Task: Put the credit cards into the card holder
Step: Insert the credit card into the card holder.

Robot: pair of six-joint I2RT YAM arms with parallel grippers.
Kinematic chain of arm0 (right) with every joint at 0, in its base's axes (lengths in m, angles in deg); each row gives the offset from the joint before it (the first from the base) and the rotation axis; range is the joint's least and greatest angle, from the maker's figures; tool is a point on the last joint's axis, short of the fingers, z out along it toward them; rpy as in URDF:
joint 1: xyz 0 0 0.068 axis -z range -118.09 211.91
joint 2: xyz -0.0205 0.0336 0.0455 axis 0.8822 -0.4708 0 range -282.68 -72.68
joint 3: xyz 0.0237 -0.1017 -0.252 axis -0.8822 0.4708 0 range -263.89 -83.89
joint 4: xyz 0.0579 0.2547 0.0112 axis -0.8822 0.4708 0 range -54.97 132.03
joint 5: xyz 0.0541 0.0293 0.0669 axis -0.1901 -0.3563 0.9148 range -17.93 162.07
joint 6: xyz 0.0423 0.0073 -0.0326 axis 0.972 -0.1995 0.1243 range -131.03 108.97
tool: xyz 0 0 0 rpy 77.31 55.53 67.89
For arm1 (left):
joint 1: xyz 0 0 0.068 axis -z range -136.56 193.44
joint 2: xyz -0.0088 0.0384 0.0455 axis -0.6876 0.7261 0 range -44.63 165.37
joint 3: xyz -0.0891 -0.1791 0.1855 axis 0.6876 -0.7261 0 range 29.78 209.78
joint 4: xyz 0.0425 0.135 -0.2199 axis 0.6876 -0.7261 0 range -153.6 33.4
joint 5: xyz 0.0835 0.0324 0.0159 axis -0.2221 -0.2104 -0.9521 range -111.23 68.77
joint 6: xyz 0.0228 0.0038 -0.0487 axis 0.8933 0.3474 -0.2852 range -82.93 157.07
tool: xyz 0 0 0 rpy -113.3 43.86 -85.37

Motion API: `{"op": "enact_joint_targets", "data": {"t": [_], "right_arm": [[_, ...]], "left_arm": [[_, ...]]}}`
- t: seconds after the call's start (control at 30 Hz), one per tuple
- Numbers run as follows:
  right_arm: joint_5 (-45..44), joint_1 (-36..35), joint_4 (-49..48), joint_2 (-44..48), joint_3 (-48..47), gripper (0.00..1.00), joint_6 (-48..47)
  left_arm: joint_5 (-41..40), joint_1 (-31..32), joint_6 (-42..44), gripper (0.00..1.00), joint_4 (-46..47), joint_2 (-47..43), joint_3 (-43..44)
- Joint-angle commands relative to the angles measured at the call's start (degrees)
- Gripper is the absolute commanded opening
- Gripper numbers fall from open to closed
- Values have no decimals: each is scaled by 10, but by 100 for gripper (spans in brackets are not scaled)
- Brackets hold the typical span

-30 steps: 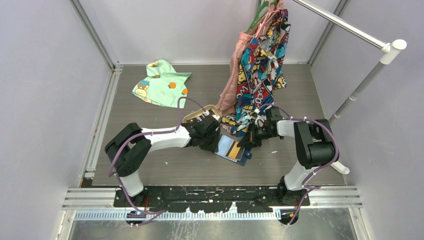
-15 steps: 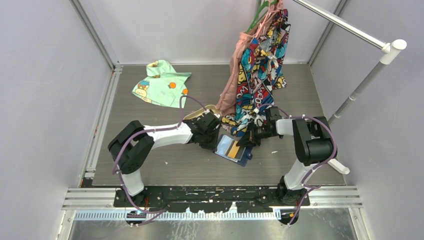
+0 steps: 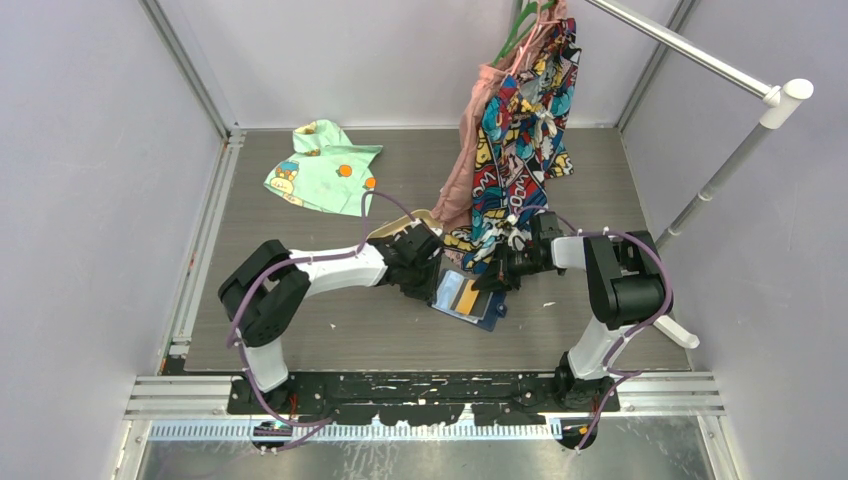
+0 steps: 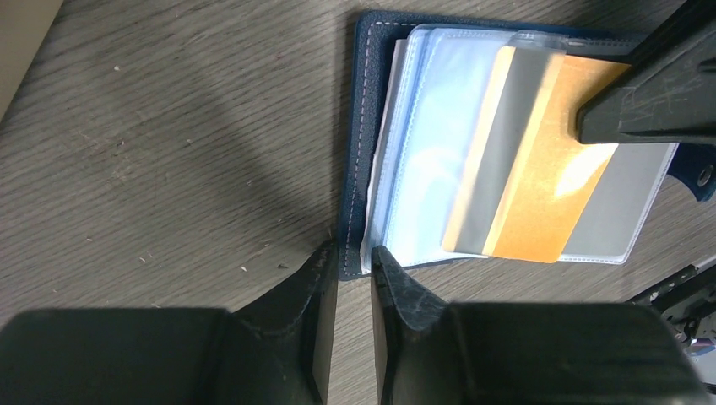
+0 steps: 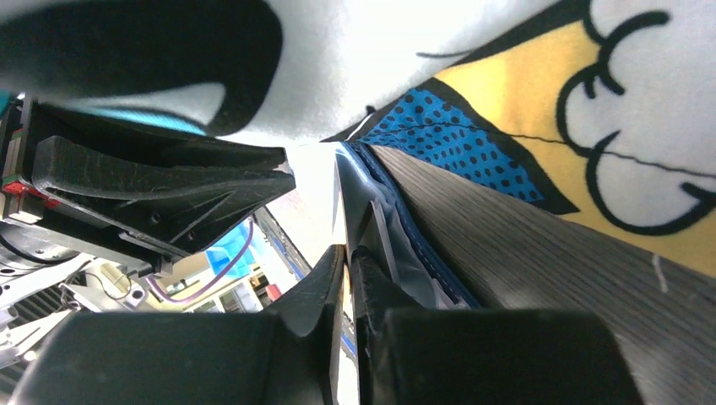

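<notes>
The card holder [image 3: 470, 300], a navy wallet, lies open on the table with its pale blue pockets [image 4: 426, 143] facing up. An orange credit card [image 4: 540, 177] with a grey stripe lies across those pockets, partly under a clear sleeve. My right gripper [image 3: 492, 280] comes in from the right, and its dark fingers [image 4: 650, 93] cover the card's top right corner. They are shut on the card's thin edge [image 5: 348, 253]. My left gripper [image 4: 353, 257] stands at the wallet's near left corner, its jaws narrowed on the navy cover edge [image 4: 363, 126].
A tan tray [image 3: 388, 231] sits just behind the left gripper. A comic-print garment [image 3: 520, 130] hangs from a rail [image 3: 700, 55] down to the table beside the right gripper. A green printed garment [image 3: 322, 165] lies at the back left.
The left gripper's jaws have narrowed at the wallet's edge. The wallet has shifted a little. The right gripper stays on the orange card.
</notes>
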Motion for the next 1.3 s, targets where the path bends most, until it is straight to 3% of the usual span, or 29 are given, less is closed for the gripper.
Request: {"op": "enact_joint_targets", "data": {"t": [0.0,0.43,0.93,1.27], "right_arm": [[-16,-2,-4,-4,-22,13,-9],[-18,-2,24,-31,-42,14,-17],[4,-15,63,-56,-63,14,-50],[2,-18,64,-60,-66,15,-47]], "left_arm": [[3,2,6,24,-19,-8,17],[1,11,4,36,-28,-59,65],[-9,57,40,54,-5,14,125],[-94,93,81,62,-37,61,166]]}}
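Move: At the card holder's near-left corner, the left hand has the gold card about 7 cm to its right, 2 cm ahead and 1 cm lower. The holder's clasp is roughly 13 cm to its right and 2 cm back; the tan tray lies some 13 cm ahead and 6 cm left. From the right hand, the card's middle is about 2 cm back, 2 cm left and 1 cm below, the clasp about 4 cm back and 5 cm right. Lifting off the corner of the holder, the left hand rises about 6 cm and swings right, then sinks about 3 cm while drifting on to the right, nearly 7 cm in all, to hang over the gold card. Its fingers spread wide as the wrist turns some 10 degrees clockwise and the tips swing forward. The right hand barely shifts, keeping its nearly shut fingers on the card and pocket. ##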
